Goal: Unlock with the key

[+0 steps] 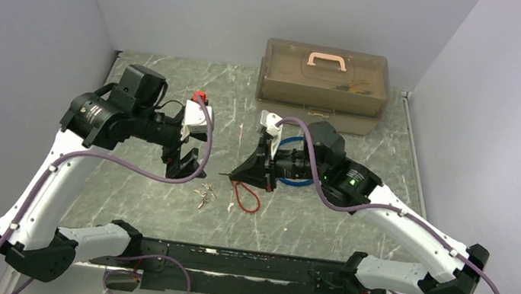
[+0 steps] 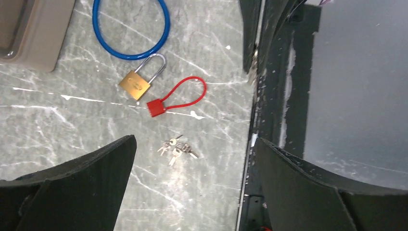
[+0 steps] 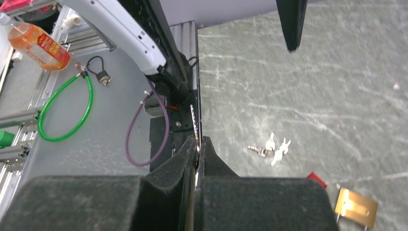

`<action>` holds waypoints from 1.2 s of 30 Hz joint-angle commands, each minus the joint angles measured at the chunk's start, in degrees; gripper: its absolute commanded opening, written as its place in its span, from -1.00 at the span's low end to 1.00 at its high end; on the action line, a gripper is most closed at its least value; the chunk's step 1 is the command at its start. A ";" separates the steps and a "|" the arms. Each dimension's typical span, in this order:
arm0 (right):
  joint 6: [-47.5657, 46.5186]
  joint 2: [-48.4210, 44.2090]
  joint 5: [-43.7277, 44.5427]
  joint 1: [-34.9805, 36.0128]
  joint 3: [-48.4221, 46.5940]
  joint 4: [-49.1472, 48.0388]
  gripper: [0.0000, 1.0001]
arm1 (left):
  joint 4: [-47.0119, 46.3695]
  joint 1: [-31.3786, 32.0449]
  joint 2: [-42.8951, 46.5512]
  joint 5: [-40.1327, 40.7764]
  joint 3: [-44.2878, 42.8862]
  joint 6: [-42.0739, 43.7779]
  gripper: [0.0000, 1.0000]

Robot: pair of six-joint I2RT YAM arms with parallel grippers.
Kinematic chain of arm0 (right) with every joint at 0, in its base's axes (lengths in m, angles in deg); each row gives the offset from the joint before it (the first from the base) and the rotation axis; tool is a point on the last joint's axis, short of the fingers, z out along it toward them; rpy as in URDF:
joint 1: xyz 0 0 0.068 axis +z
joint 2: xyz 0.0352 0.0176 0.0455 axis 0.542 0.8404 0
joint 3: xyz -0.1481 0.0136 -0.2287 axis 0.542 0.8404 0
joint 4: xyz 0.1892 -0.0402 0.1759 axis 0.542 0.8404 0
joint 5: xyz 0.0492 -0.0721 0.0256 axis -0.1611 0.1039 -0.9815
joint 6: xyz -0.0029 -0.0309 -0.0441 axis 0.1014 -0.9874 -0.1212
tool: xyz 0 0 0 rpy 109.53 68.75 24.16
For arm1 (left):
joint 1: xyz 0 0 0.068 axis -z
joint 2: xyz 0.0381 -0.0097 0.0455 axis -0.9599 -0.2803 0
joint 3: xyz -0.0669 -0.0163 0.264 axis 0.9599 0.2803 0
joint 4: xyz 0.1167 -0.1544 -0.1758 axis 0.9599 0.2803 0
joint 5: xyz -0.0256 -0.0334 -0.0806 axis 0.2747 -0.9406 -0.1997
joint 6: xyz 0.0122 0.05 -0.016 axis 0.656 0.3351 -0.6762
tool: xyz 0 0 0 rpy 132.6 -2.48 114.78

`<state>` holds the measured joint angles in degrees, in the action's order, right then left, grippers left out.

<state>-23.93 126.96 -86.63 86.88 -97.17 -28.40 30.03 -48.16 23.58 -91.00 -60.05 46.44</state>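
My right gripper (image 1: 232,176) (image 3: 197,142) is shut, pads pressed together. A thin key (image 1: 222,175) pokes out of its tip, and in the right wrist view the key (image 3: 197,162) shows only as a bright sliver. Just to its left and apart from it, my left gripper (image 1: 182,162) (image 2: 195,139) hangs wide open and empty above the table. A brass padlock (image 2: 137,83) (image 3: 356,207) lies below, its shackle against a blue cable loop (image 2: 130,29). Beside it lie a red cable lock (image 2: 175,98) (image 1: 247,195) and a bunch of loose keys (image 2: 175,149) (image 1: 204,195) (image 3: 272,147).
A brown toolbox (image 1: 324,79) (image 2: 29,33) stands at the back of the marble table. A small red part (image 1: 200,97) sits on the left gripper. The black front rail (image 2: 262,110) marks the near edge. Off the table lie a green cable lock (image 3: 62,110) and a bottle (image 3: 36,43).
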 commanded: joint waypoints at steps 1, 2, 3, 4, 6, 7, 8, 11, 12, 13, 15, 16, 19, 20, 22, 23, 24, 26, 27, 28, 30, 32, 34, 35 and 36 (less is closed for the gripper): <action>4.32 -5.64 1.73 -1.92 6.31 -4.89 -1.00 | -6.03 -0.37 -2.04 3.33 5.12 9.45 0.99; 4.91 -6.71 2.11 -2.25 7.64 -4.96 -1.00 | -8.27 -0.41 -1.97 3.72 7.67 11.23 0.99; 5.37 -8.20 2.38 -2.70 8.96 -4.93 -1.00 | -10.69 -0.36 -1.97 3.94 10.23 13.89 0.99; 6.00 -9.32 2.62 -3.18 10.10 -4.85 -1.00 | -12.74 -0.39 -2.04 4.04 12.23 16.54 0.99; 6.71 -11.48 3.93 -4.20 12.52 -4.13 -1.00 | -14.67 -0.23 -3.80 5.12 14.74 23.11 0.99; 7.04 -12.47 5.09 -4.83 13.37 -3.45 -1.00 | -15.59 -0.06 -5.36 6.77 15.04 24.75 0.99; 7.33 -13.53 6.54 -5.49 14.25 -2.71 -1.00 | -16.62 0.13 -7.28 8.31 15.01 25.52 0.99; 8.40 -17.69 10.16 -8.20 17.00 -1.53 -1.00 | -18.16 2.70 -13.58 15.58 13.94 31.47 0.99; 8.90 -19.29 11.55 -8.81 17.60 -1.57 -1.00 | -19.73 3.46 -14.59 17.44 13.69 31.71 0.99; 9.52 -20.99 13.30 -9.36 18.36 -1.59 -1.00 | -20.68 4.05 -16.18 17.90 13.46 32.53 0.99; 10.95 -24.36 17.63 -10.04 19.88 -1.59 -1.00 | -23.37 5.59 -18.94 18.15 14.23 33.87 0.99; 11.61 -26.03 19.42 -10.16 20.41 -1.59 -1.00 | -25.10 6.58 -19.86 18.18 15.29 34.78 0.99; 12.94 -30.54 25.55 -10.42 20.73 -1.06 -1.00 | -30.46 10.58 -22.80 20.00 19.04 38.03 0.99; 13.08 -31.23 27.01 -10.46 20.62 -0.70 -1.00 | -32.22 11.78 -24.24 20.59 19.61 38.55 0.99; 13.13 -32.81 29.60 -10.54 19.69 0.39 -1.00 | -34.07 13.36 -28.07 20.82 18.91 39.03 0.99; 13.07 -33.76 30.58 -10.63 19.27 1.22 -1.00 | -34.40 13.90 -30.32 20.90 17.61 39.15 0.99; 13.04 -34.34 31.44 -10.57 18.96 1.71 -1.00 | -34.58 14.33 -32.83 21.22 16.01 38.87 0.99; 13.19 -35.47 32.79 -10.56 18.71 2.15 -1.00 | -33.82 14.73 -38.59 21.66 11.10 37.71 0.99; 13.33 -36.07 33.16 -10.56 18.77 2.12 -1.00 | -32.78 14.80 -41.36 21.78 7.09 36.81 0.99; 13.54 -36.63 33.58 -10.67 18.84 2.10 -1.00 | -31.45 14.86 -44.33 21.62 4.08 36.34 0.99; 13.53 -37.28 34.24 -10.66 18.96 2.25 -1.00 | -29.00 15.01 -49.10 21.60 -0.71 35.92 0.99; 13.37 -37.54 35.28 -10.66 18.96 2.50 -1.00 | -28.99 15.36 -51.71 21.53 -2.35 36.10 0.99; 13.11 -37.82 35.66 -10.69 18.97 2.62 -1.00 | -29.42 15.62 -52.85 21.02 -2.45 36.22 0.99; 12.94 -37.94 35.71 -10.65 18.92 2.69 -1.00 | -28.94 15.80 -53.11 20.60 -2.20 36.41 0.99; 12.88 -37.97 36.36 -10.65 18.88 2.71 -1.00 | -28.28 15.97 -53.20 20.18 -1.68 36.90 0.99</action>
<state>-11.30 89.74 -53.30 76.35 -76.45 -25.66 -1.05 -33.23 -29.47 -68.93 -60.59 82.42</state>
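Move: The padlock lies about 17 cm ahead of the left hand, 13 cm to its right and some 32 cm below; the red seal is about 7 cm ahead and 12 cm right of that hand, and the loose keys about 5 cm ahead and 2 cm right, both some 33 cm down on the table. The blue hose loop centres roughly 20 cm ahead and 28 cm right. From the right hand, still gripping its key, the padlock is about 20 cm ahead, 2 cm right and 32 cm below. Down first, then also forward and right, the already open left hand swoops some 28 cm down, 18 cm forward and 13 cm right, tipping its fingers downward and turning clockwise to come in low at the padlock. Rightward goes the right hand, about 16 cm clear of the left arm's way, dipping and rising again and swinging some 45 degrees clockwise, its fingers still shut on the key. ##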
